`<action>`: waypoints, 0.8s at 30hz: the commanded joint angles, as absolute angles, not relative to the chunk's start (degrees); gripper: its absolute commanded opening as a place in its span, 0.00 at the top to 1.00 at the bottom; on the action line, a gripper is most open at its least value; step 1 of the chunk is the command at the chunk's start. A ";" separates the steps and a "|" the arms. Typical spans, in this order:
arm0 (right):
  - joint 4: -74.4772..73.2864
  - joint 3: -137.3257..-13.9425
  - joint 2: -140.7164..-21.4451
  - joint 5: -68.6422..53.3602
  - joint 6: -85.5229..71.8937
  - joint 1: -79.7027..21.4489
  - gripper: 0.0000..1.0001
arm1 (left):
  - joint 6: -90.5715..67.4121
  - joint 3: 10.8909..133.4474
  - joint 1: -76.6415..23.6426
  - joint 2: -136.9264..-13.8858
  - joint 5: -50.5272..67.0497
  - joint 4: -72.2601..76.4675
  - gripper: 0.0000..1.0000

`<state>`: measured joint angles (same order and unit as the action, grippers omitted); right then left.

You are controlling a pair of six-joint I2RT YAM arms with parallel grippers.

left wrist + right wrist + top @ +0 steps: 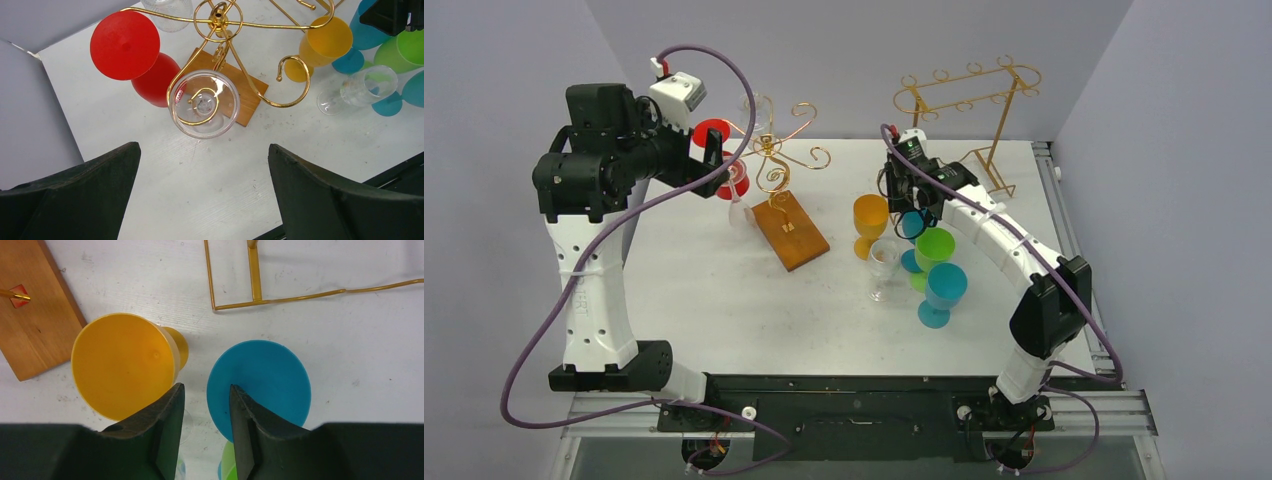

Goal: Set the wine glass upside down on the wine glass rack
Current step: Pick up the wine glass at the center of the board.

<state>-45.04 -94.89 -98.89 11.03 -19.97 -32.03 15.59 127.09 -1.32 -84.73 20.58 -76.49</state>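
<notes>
The wine glass rack [774, 160], a gold wire tree on a brown wooden base [791, 232], stands left of centre. A clear wine glass [204, 104] hangs upside down from one of its spiral arms, beside a hanging red glass [125, 45]. My left gripper [204, 146] is open wide just to the left of the clear glass, touching nothing. My right gripper [206, 386] hovers partly open over the standing glasses. Its left finger overlaps the orange glass [122, 365] and its right finger the blue glass [265, 382], whose left rim shows in the gap. Nothing is clamped.
A clear glass [884, 262], a green glass [934, 245] and a second blue glass [946, 283] stand packed together under the right arm. A taller gold frame rack [969, 95] stands at the back right. Another clear glass [167, 7] hangs at the rack's far side.
</notes>
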 commanded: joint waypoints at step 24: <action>-47.58 -98.52 -91.41 19.78 -18.36 -31.82 1.00 | 14.78 126.70 -1.58 -83.07 21.69 -73.30 0.02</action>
<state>-46.72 -93.25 -98.08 15.14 -18.81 -31.94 15.46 126.23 -1.39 -84.42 20.67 -76.05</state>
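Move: The far blue glass, the one at the centre, has its middle about 4 cm to the right of the right hand, 1 cm back and some 10 cm below, its left rim almost under the fingertips. The orange glass stands about 9 cm left of it and 3 cm farther out. The green glass is 6 cm nearer the base and 3 cm right of it, the clear glass 7 cm nearer and 6 cm left of it. From the left hand the far blue glass lies roughly 37 cm right, 5 cm ahead and 31 cm below. The far blue glass is pinched by the left wall of its bowl: the right hand sinks about 4 cm over that rim, easing a little back and to the right, one finger inside the bowl and one outside, and shuts the narrowly open fingers fully at the bottom. Then, keeping the pinch, it rises some 3 cm again, edging forward and slightly farther right. ##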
